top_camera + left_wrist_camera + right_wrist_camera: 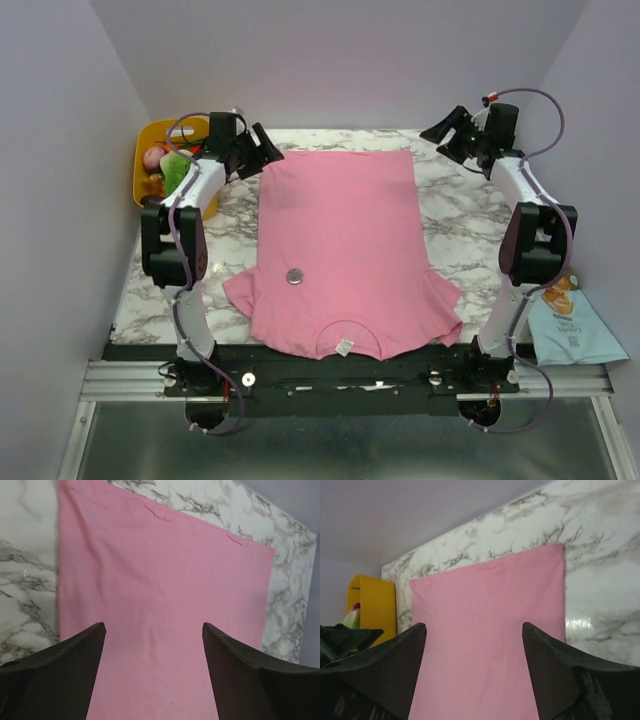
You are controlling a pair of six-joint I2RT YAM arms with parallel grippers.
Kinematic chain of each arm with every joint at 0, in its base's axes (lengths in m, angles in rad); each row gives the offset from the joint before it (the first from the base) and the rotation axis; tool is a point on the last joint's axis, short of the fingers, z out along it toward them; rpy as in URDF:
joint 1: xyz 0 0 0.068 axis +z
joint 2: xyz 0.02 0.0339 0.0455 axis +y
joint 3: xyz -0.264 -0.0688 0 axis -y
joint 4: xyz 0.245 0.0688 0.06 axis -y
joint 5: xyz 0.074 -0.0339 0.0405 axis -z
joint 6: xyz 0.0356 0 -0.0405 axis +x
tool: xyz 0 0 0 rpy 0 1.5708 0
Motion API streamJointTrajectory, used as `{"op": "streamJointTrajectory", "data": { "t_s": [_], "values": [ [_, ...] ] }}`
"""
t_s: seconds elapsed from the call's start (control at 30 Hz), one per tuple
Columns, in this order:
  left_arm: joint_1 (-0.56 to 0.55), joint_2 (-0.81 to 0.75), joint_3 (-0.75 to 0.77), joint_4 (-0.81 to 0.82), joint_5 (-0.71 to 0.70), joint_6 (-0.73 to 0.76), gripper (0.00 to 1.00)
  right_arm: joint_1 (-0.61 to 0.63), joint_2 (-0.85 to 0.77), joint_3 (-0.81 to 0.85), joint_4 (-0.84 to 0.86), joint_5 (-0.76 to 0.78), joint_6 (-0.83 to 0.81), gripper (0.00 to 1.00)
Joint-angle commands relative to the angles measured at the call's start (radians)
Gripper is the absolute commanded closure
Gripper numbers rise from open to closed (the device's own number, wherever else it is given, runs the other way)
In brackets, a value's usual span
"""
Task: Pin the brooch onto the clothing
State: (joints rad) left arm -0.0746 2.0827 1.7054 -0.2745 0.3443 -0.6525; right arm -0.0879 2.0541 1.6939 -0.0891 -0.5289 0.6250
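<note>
The pink T-shirt (340,240) lies flat on the marble table, neckline and white label (344,346) toward the near edge. The brooch (294,276), a small grey round disc, rests on the shirt's left chest area. My left gripper (262,152) is open and empty at the shirt's far left corner. My right gripper (447,134) is open and empty past the far right corner. The left wrist view shows pink fabric (160,595) between the open fingers (75,665). The right wrist view shows the shirt (485,630) between open fingers (560,675). The brooch is out of both wrist views.
A yellow bin (160,170) with colourful items stands at the far left corner, also in the right wrist view (372,605). A light-blue snack bag (572,325) lies beside the right arm's base. Bare marble (465,215) flanks the shirt. Grey walls enclose the table.
</note>
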Motion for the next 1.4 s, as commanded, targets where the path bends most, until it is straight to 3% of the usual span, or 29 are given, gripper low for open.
{"op": "streamJointTrajectory", "data": {
  "t_s": [0.0, 0.23, 0.47, 0.53, 0.83, 0.97, 1.37],
  "values": [
    [-0.042, -0.257, -0.240, 0.067, -0.039, 0.063, 0.17, 0.022, -0.184, -0.224, -0.009, 0.013, -0.083, 0.14],
    [-0.056, -0.554, -0.527, -0.060, -0.171, 0.097, 0.38, 0.063, -0.422, -0.522, -0.040, 0.023, -0.119, 0.14],
    [-0.056, -0.733, -0.743, -0.190, -0.298, 0.085, 0.77, 0.085, -0.558, -0.698, -0.061, 0.006, -0.143, 0.14],
    [-0.056, -0.782, -0.805, -0.213, -0.315, 0.064, 0.83, 0.086, -0.584, -0.730, -0.067, -0.002, -0.145, 0.14],
    [-0.090, -0.810, -0.797, -0.480, -0.487, 0.100, 0.90, 0.131, -0.624, -0.806, -0.074, -0.010, -0.162, 0.13],
    [-0.106, -0.744, -0.803, -0.497, -0.490, 0.111, 1.00, 0.135, -0.608, -0.809, -0.075, -0.019, -0.172, 0.13],
    [-0.197, -0.495, -0.797, -0.489, -0.544, 0.088, 1.00, 0.137, -0.608, -0.800, -0.092, -0.002, -0.183, 0.10]
  ]
}}
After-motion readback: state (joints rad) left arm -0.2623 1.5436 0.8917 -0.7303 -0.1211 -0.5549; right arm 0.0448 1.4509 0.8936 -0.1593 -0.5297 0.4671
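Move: The shirt's left sleeve, where the left hand is headed, lies some 33 cm back from that hand, about 6 cm to its left and 13 cm below. The brooch sits about 12 cm to the right of the sleeve and 3 cm farther out; the collar is around 23 cm right of the sleeve and 9 cm nearer the bases. The yellow basket is about 23 cm left of the hand and 2 cm back. From the right hand, the sleeve is some 38 cm back, 43 cm left and 18 cm down. Already clear of the laid-out hem, the left hand sweeps back about 31 cm along the shirt's left side, rising a little before it sinks and drifts left to the left sleeve, the wrist tipping to point steeply down and the open fingers shutting into a closed tip that comes down to the cloth. The right hand, fingers still wide open, draws back some 22 cm with a little sinking and leftward drift, then waits above the right part of the shirt. ##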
